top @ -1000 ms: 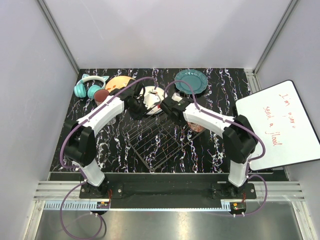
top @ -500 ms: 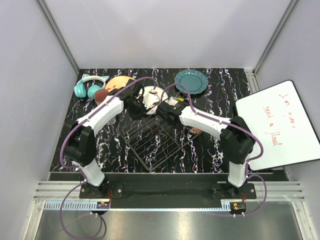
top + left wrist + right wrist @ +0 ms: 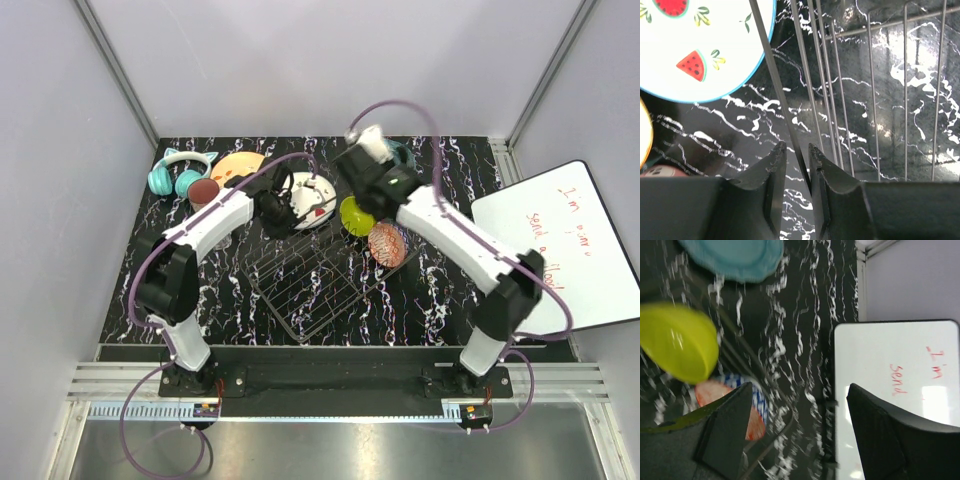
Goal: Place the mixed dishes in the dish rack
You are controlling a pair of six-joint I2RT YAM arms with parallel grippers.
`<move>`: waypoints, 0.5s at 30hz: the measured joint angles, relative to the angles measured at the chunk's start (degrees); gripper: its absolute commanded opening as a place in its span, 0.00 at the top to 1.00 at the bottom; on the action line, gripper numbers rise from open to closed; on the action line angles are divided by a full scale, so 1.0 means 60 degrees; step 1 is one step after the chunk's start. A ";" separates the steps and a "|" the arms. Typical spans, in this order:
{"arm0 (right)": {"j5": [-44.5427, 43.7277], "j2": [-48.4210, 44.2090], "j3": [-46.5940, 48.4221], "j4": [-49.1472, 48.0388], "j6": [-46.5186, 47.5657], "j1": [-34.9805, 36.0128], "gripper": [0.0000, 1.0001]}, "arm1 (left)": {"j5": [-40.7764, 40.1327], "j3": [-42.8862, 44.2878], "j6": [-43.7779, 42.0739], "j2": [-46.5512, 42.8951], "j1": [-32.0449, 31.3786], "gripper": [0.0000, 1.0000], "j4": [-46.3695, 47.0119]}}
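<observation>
The dish rack (image 3: pixel 305 280) lies mid-table. My left gripper (image 3: pixel 272 208) (image 3: pixel 796 147) is shut on a wire of the rack's far-left rim. A white watermelon-print plate (image 3: pixel 312 198) (image 3: pixel 700 45) lies just beyond it. My right gripper (image 3: pixel 365 150) (image 3: pixel 799 387) hangs high over the back, open and empty. Below it are the yellow-green bowl (image 3: pixel 356 215) (image 3: pixel 680 342) and the red patterned bowl (image 3: pixel 388 243) (image 3: pixel 757 420), both at the rack's far-right side. The teal plate (image 3: pixel 402 156) (image 3: pixel 735 257) is partly hidden behind the right wrist. A tan plate (image 3: pixel 238 168) and pink mug (image 3: pixel 203 190) sit at back left.
Teal cat-ear headphones (image 3: pixel 180 172) lie at the back left corner. A whiteboard (image 3: pixel 560 250) (image 3: pixel 900 390) with red writing leans over the table's right edge. White walls close in the back and both sides.
My right gripper has opened and swung up and back from the rack's far edge, uncovering the yellow-green bowl there. The left gripper has kept its hold on the rack wire.
</observation>
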State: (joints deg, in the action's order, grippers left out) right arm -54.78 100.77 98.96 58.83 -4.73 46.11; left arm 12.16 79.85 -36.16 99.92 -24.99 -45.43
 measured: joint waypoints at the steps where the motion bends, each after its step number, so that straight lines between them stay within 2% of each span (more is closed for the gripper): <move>1: 0.0248 -0.0240 0.0215 -0.0386 -0.0229 -0.0342 0.18 | 0.0022 0.0055 0.0000 0.0113 -0.0022 0.72 0.0007; 5: 0.1151 -0.1013 0.0506 -0.2047 -0.1184 -0.2106 0.18 | 0.0033 0.0120 -0.0073 0.0426 -0.0142 0.73 0.0055; 8: 0.2084 -0.1027 0.0499 -0.3202 -0.1843 -0.3279 0.18 | 0.0011 0.0127 -0.0233 0.0503 -0.0211 0.76 0.0117; 11: 0.3045 -0.0459 0.0663 -0.4025 -0.2371 -0.4076 0.18 | 0.0058 0.0113 -0.0557 0.0503 -0.0288 0.77 0.0124; 15: 0.4142 0.1308 0.1829 -0.4364 -0.2871 -0.4776 0.18 | 0.0208 -0.0142 -0.1104 0.0299 -0.0397 0.78 0.0361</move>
State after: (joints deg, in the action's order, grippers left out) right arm -29.93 108.62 109.93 32.64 -21.96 17.45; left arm 13.41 79.00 -42.78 101.71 -27.38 -43.27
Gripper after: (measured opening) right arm 0.817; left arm 0.241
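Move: My right hand is empty and wide open. The teal plate lies about 23 cm ahead of it, 2 cm to its right and 24 cm below. The yellow bowl in the rack sits some 5 cm ahead, 5 cm left and 17 cm down; the red bowl about 4 cm back, straight below by 15 cm. From my left hand, whose fingers straddle the rack's rail, the teal plate is roughly 24 cm ahead and 30 cm right, 9 cm lower. I swing my right hand quickly away from the bowls in the rack, about 17 cm forward and 8 cm right towards the teal plate, arching up and then sinking again, while the wrist rolls some 50 degrees with the fingers wide open. My left hand keeps the rack's rail between its fingers, easing 2 cm right and slightly down as it turns a little clockwise. ##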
